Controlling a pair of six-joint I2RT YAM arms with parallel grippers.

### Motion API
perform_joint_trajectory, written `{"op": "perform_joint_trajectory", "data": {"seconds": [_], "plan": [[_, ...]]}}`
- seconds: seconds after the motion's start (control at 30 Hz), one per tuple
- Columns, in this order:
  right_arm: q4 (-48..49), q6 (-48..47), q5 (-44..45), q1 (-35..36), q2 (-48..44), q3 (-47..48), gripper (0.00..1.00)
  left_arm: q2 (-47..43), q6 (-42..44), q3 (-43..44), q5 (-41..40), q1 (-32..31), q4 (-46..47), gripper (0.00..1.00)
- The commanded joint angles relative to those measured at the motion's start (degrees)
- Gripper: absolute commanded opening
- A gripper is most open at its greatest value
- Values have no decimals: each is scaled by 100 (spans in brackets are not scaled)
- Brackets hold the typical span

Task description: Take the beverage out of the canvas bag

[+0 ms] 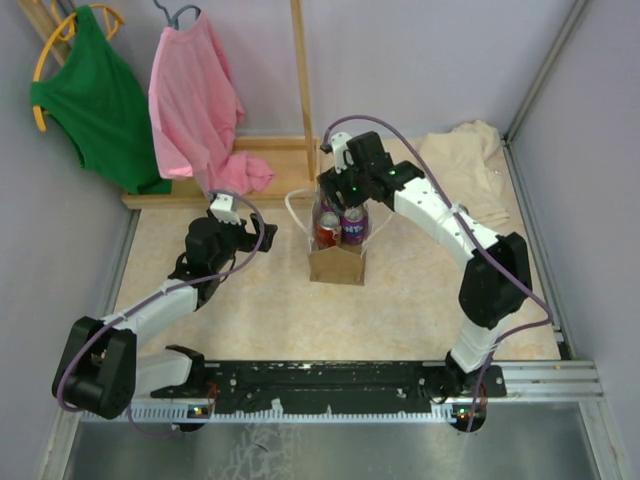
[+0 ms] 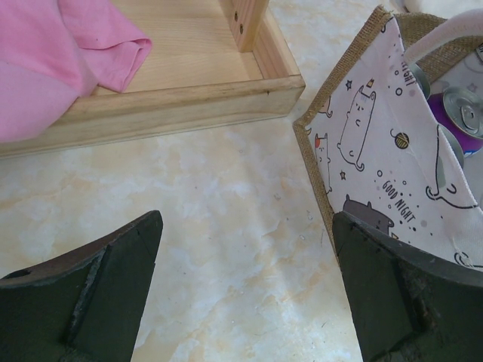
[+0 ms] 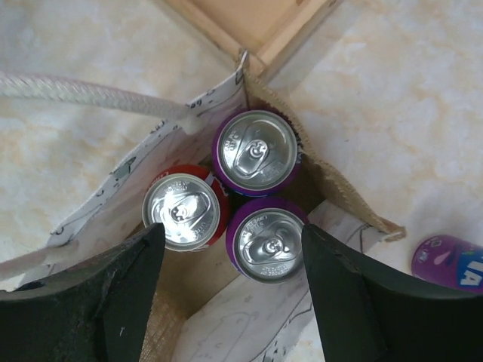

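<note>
The canvas bag [image 1: 336, 262] stands upright at mid-table, with a cat-print lining [image 2: 377, 143] and white rope handles [image 3: 90, 94]. Three beverage cans stand inside: a red one [image 3: 185, 209] and two purple ones [image 3: 256, 151] [image 3: 269, 239]. My right gripper [image 3: 232, 241] hovers over the bag's mouth, open, its fingers spanning the red can and the nearer purple can without holding either. My left gripper [image 2: 245, 226] is open over bare table just left of the bag, with nothing between its fingers.
Another purple can [image 3: 447, 263] lies on the table outside the bag. A wooden rack base [image 2: 173, 98] sits behind the bag, with a pink shirt [image 1: 195, 100] and a green garment [image 1: 95, 95] hanging. A cream cloth [image 1: 470, 165] lies at back right.
</note>
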Motion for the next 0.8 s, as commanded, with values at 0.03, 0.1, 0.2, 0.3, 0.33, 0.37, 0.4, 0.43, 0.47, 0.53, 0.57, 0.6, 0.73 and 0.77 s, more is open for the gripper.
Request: {"op": "perform_joint_trajectory", "data": {"seconds": [0.03,0.1,0.2,0.3,0.33,0.37,0.4,0.43,0.47,0.53,0.57,0.6,0.73,0.77], "plan": [[-310,-538,-289,19,306,320,70,-11,-14,191,63,-58,91,100],[-420,-580,-140,19,422,347,71,-19,-14,180,70,-58,83,100],[-438,-580,184,19,460,290,75,-37,-1,170,63,-58,82,100],[-415,-642,286,10,431,219,78,-54,15,148,20,-58,71,100],[-426,-660,332,10,429,212,78,-67,14,141,12,-57,65,100],[-444,-681,368,3,427,205,78,-70,11,135,6,-57,65,100],[-463,-684,407,-4,426,201,78,-80,6,118,3,-58,71,100],[-486,-683,435,-18,424,208,78,-81,1,113,6,-56,80,100],[-505,-686,443,-29,425,209,78,-87,5,109,10,-58,82,100],[-547,-703,453,-58,426,220,78,-73,6,108,12,-56,86,100],[-560,-720,464,-67,433,228,78,-68,-2,109,16,-58,83,100],[-579,-746,476,-71,434,243,78,-60,-2,110,19,-58,90,100],[-807,-928,516,-87,501,411,77,-38,-13,108,52,-58,106,100],[-866,-993,510,-87,532,468,77,-38,-11,102,54,-58,122,100]]}}
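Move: The purple can nearest the bag's right wall stands about 4 cm to the right gripper's right, 1 cm back and 14 cm below. Its neighbours in the bag: the red can some 3 cm back and 2 cm left of the gripper, the other purple can about 2 cm ahead and 1 cm left. Already out, a third purple can stands roughly 5 cm ahead and 19 cm right. From the left gripper, the target can is about 22 cm right, 5 cm ahead and 9 cm below. Lower the right gripper about 5.5 cm into the bag's mouth towards the purple can by the right wall, quickly at first, then ease it some 2.5 cm to the right to bring the fingers over that lid. Tip the fingers more steeply down, by about 15 degrees, and keep them wide open; don't close on the can yet. ##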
